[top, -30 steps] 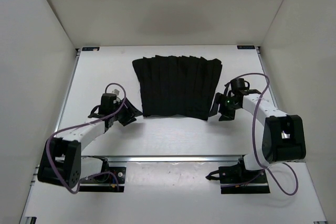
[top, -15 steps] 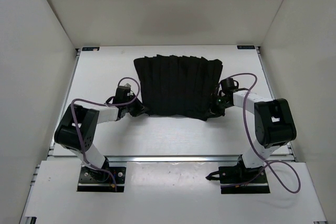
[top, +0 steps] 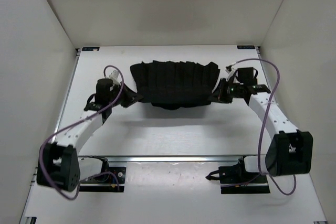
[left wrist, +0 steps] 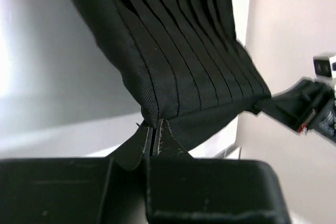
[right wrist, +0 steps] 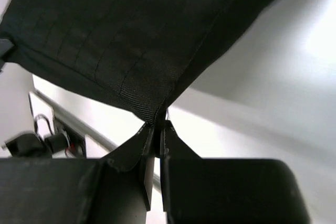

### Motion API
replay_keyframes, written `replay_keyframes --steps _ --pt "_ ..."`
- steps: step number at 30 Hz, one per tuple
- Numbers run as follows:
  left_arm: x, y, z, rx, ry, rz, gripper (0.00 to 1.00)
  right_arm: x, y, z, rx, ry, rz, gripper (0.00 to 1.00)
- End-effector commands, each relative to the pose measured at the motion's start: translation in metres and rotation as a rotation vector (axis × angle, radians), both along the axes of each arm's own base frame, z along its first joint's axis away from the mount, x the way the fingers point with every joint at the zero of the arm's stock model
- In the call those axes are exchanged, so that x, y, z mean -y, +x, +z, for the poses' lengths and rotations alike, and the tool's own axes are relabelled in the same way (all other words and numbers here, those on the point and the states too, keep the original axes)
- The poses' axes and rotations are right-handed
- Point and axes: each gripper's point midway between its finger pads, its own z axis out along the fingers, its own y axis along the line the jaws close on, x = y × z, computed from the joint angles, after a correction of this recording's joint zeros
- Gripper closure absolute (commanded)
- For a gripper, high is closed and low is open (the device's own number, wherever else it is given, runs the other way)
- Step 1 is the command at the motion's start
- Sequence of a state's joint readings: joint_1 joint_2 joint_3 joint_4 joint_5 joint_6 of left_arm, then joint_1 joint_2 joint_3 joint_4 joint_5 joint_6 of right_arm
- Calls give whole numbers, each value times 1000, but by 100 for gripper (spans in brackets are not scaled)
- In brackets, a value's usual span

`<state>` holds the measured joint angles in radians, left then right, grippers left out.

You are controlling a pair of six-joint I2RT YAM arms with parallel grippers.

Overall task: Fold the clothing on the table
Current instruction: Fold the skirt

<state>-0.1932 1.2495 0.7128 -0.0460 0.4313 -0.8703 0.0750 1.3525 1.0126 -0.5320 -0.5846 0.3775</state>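
The clothing (top: 174, 83) is a black pleated garment, its near edge lifted off the white table (top: 157, 129) and sagging between the two arms, while its far edge still lies near the back. My left gripper (top: 137, 98) is shut on the near left corner of the clothing (left wrist: 173, 56); the fingertips (left wrist: 154, 129) pinch the fabric. My right gripper (top: 214, 97) is shut on the near right corner of the clothing (right wrist: 131, 35), with the cloth caught between its tips (right wrist: 156, 128).
White walls close in the table on the left, back and right. A metal rail (top: 173, 157) runs across the near edge, with both arm bases (top: 100, 178) bolted below it. Purple cables loop over each arm.
Both grippers have closed on the garment's near corners and risen, lifting the near edge off the table and drawing it toward the back, so the cloth now looks shorter from above.
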Motion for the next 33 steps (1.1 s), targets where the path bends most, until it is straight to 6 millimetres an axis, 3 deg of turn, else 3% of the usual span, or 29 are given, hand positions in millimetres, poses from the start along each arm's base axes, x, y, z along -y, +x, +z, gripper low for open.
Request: replay_keyframes --steps 1,2,3,5,6,8,11,12,13,15,16,18,19,20,21,23,24,25,26,27,29,31,33 --pt "-11 -72 -49 -178 85 -61 100 9 -72 -43 -211 -74 27 100" --pt "-9 -96 -53 -198 80 -89 100 5 -93 -49 -221 -87 58 100" --pt "-6 -121 -70 -261 75 -119 100 1 -110 -51 -261 -88 71 100" --pt "-3 -150 -66 -221 45 -131 100 -4 -152 -65 -342 -74 85 100" --pt "-1 -163 -69 -262 22 -124 100 -9 -167 -61 -341 -54 104 100" --pt "-2 -183 -72 -246 -34 -102 100 -13 -196 -70 -381 -33 110 100" --pt "4 -187 -63 -239 -134 -83 100 -16 -203 -66 -390 -12 131 100" --pt "7 -183 -54 -230 -158 -80 100 -17 -197 -60 -372 -1 131 100" --pt "9 -178 -49 -223 -163 -85 100 -18 -178 -44 -324 4 127 100" --pt "14 -146 -18 -176 -133 -87 100 -15 -138 -14 -249 4 111 100" --pt "12 -130 -8 -127 -99 -92 100 -8 -104 2 -200 -25 90 99" --pt "15 -70 21 -102 -29 -86 100 5 -38 34 -105 -59 34 100" --pt "10 -50 25 -75 13 -83 94 16 -11 17 -156 -69 -5 100" --pt "9 -13 31 -80 29 -84 76 23 19 18 -157 -55 -27 100" --pt "13 20 34 -85 23 -81 68 27 51 18 -132 -42 -43 96" --pt "5 64 35 -102 -56 -55 53 32 82 14 -130 -78 -61 69" --pt "5 85 34 -103 -97 -44 50 38 92 8 -165 -113 -71 62" --pt "4 97 18 -137 -116 -43 45 44 98 10 -156 -146 -91 60" --pt "5 104 24 -119 -146 -54 41 46 97 5 -168 -160 -98 57" --pt "8 108 18 -131 -149 -64 41 48 93 0 -178 -170 -106 56" --pt "12 105 9 -151 -182 -100 44 62 90 -1 -143 -159 -150 52" --pt "9 91 -9 -178 -201 -74 44 66 74 -19 -160 -137 -168 48" --pt "2 78 -20 -176 -191 -32 43 72 70 -30 -161 -108 -183 46"
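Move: Between the two closed grippers hangs the skirt, already held by a corner in each. From the left hand its middle lies about 15 cm to the right, 8 cm ahead and 8 cm lower, with the right gripper some 30 cm to the right, level fore and aft. From the right hand the skirt's middle is about 15 cm left, 8 cm ahead and 9 cm down; the left gripper is some 30 cm left. Swinging the held skirt in a quick fling, both hands sweep back towards the bases nearly 20 cm while sinking about 7, then whip forward some 30 cm in a rising arc. The fingers open during the forward stroke, the left first, letting go of the corners; both hands then sink several centimetres and ease back slightly, fingers tipped further down. ##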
